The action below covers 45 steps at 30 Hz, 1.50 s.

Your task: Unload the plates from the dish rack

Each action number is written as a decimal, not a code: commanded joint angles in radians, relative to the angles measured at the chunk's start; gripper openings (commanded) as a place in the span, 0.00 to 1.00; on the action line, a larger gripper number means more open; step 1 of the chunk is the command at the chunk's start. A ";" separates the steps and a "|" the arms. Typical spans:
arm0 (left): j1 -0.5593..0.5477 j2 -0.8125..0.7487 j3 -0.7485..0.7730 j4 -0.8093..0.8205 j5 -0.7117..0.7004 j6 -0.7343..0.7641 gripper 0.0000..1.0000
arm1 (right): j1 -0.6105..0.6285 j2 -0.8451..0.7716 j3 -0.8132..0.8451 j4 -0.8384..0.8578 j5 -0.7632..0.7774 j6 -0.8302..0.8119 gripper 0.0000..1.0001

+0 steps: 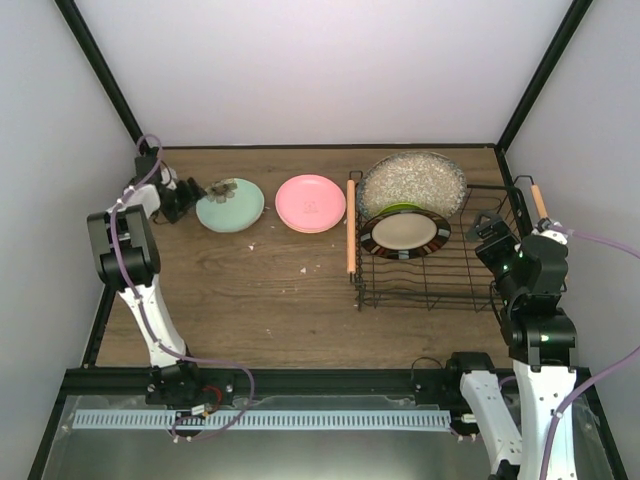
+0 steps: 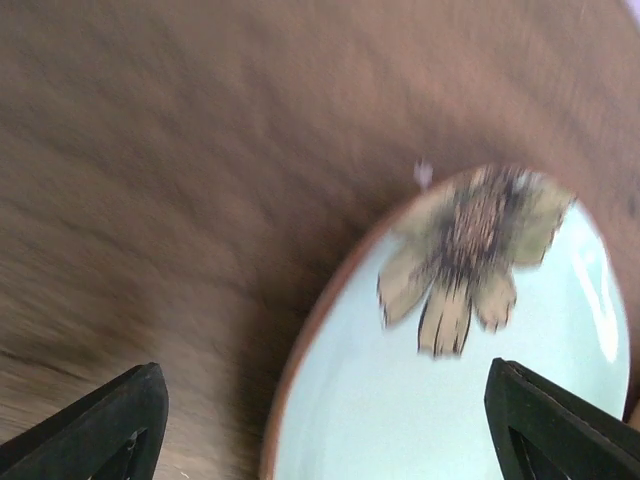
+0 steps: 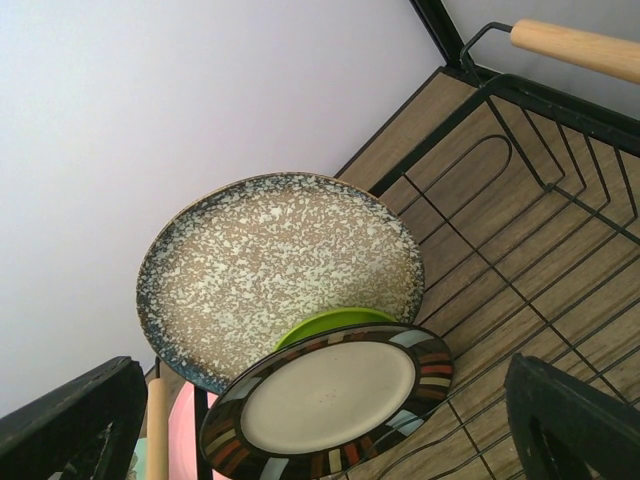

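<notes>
The black wire dish rack [image 1: 440,270] stands at the right. Leaning in it are a large speckled grey plate [image 1: 412,180], a lime green plate [image 1: 398,209] mostly hidden behind, and a cream plate with a dark rim [image 1: 405,234] in front. A mint plate with a flower [image 1: 230,204] and a pink plate [image 1: 310,203] lie flat on the table. My left gripper [image 1: 186,198] is open at the mint plate's [image 2: 480,370] left rim, fingers [image 2: 100,430] wide apart. My right gripper [image 1: 488,232] hangs open over the rack's right side, facing the cream plate [image 3: 330,400].
The rack has a wooden rod handle on its left [image 1: 350,225] and right [image 3: 575,45] sides. White walls with black frame posts enclose the wooden table [image 1: 260,290]. The speckled plate [image 3: 270,260] leans close to the back wall.
</notes>
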 commanded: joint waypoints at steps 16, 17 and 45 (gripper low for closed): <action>-0.707 -0.328 0.518 -0.194 0.156 0.883 0.86 | 0.010 -0.006 0.027 0.005 0.016 0.011 1.00; -0.770 -0.344 0.490 -0.214 0.125 0.960 0.86 | 0.010 -0.012 0.032 -0.002 0.020 0.012 1.00; -1.099 -0.071 0.357 -0.026 -0.163 1.192 0.63 | 0.010 -0.118 0.124 -0.199 0.108 0.052 1.00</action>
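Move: The striped plate standing in the dish rack has its middle some 59 cm to the left hand's right, 13 cm back and roughly 9 cm higher. The speckled plate leans about 8 cm farther out beyond the striped plate, some 4 cm higher. The mint plate lies about 9 cm right and 4 cm back of the left hand, the pink plate 30 cm right and 4 cm back. From the right hand, the striped plate is 13 cm ahead, 14 cm left and 20 cm below. Towards the striped plate's left end, the left hand leaves the mint plate, rising about 40 cm while sweeping right over the table, first slightly forward, then back, some 50 cm across in all. It sinks again beside the rack; the wrist swings clockwise until the fingers point right and down, then they partly close around the rim, contact unclear. The open right hand draws back about 5 cm. ##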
